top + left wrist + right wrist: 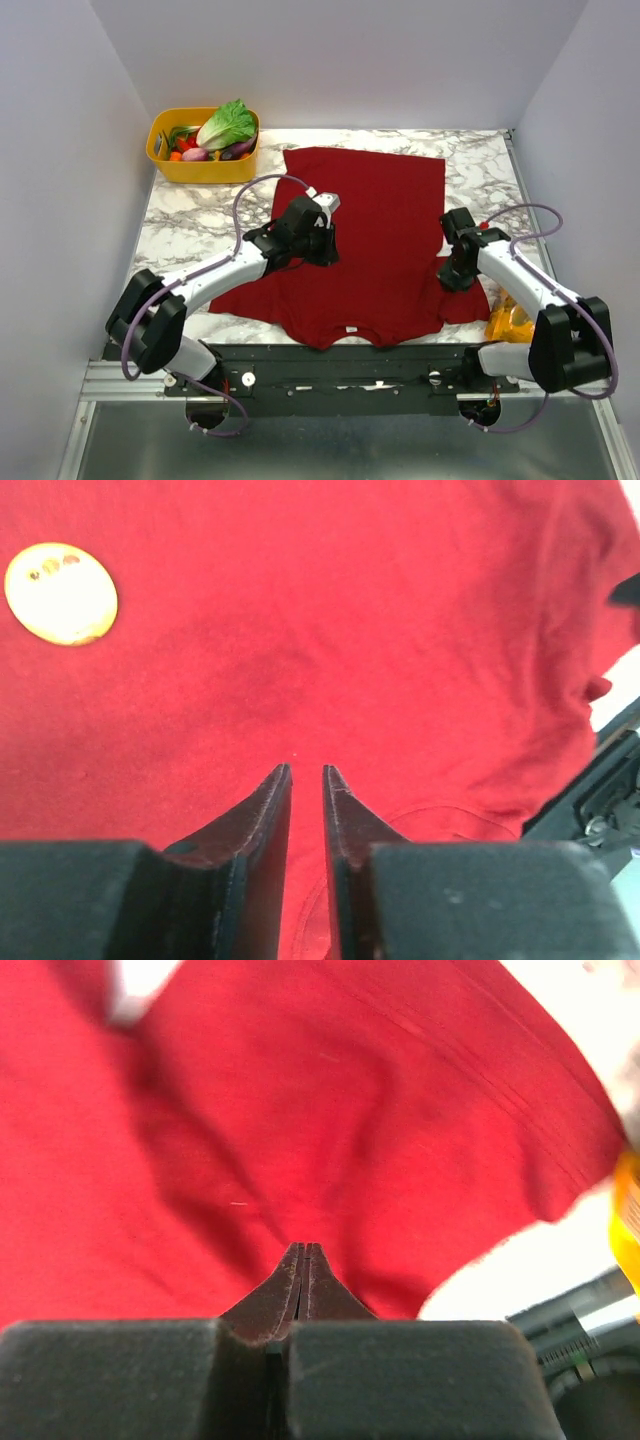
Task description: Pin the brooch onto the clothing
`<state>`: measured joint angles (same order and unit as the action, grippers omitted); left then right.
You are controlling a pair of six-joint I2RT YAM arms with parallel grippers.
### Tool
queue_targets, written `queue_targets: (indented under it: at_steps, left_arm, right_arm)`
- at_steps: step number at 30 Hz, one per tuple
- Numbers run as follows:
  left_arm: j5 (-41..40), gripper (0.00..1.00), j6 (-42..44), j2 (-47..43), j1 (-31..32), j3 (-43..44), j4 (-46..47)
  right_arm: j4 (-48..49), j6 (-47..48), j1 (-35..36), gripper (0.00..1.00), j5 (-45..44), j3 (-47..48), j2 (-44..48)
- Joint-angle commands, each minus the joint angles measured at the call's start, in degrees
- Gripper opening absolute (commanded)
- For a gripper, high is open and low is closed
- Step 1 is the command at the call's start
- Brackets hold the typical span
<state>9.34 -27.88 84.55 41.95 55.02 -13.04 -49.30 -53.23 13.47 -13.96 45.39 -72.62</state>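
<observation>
The clothing [385, 215] is a dark red T-shirt spread flat on the marble table, its neck and white label [351, 330] toward the arms. The brooch [61, 593], a small golden disc, lies on the red fabric [380, 630] at the upper left of the left wrist view; the top view does not show it. My left gripper [307, 770] hovers over the shirt's left half [322, 248], jaws slightly open with nothing between them. My right gripper [303, 1247] is shut at the shirt's right sleeve [458, 275], over rumpled fabric [300, 1110]; I cannot tell if it pinches cloth.
A yellow basket [200, 165] of vegetables stands at the back left corner of the table [190, 215]. An orange-yellow snack bag [510, 322] lies by the right arm near the front edge; the right wrist view catches the bag [628, 1210] at its right border. White walls enclose the table.
</observation>
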Motion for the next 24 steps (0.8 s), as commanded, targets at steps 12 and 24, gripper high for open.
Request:
queue_targets:
  at_steps: [12, 24]
  left_arm:
    - [-2.31, 0.72, 2.56, -8.0, -0.56, 0.78, -1.55]
    - [-3.72, 0.74, 1.95, -10.11, -2.49, -0.8, -2.43]
  right_arm:
    - [-15.98, -6.71, -7.4, 0.0, -2.39, 13.05, -25.8]
    - [-15.65, -6.98, -15.49, 0.01, -1.43, 8.84, -25.38]
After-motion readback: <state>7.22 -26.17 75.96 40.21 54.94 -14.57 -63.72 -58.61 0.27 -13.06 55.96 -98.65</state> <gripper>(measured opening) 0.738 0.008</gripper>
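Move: The right hand, shut, hangs over the inner part of the clothing's right sleeve. The sleeve's middle lies about 4 cm to its right, 1 cm back and 4 cm below. The snack bag is some 19 cm right and 8 cm back, the brooch about 34 cm left and 13 cm ahead. From the left hand, that sleeve lies roughly 34 cm right, 8 cm back and 10 cm below. Right hand's shut fingers sink 4 cm onto the sleeve, then drag right and back; left hand rises 5 cm, opening. ##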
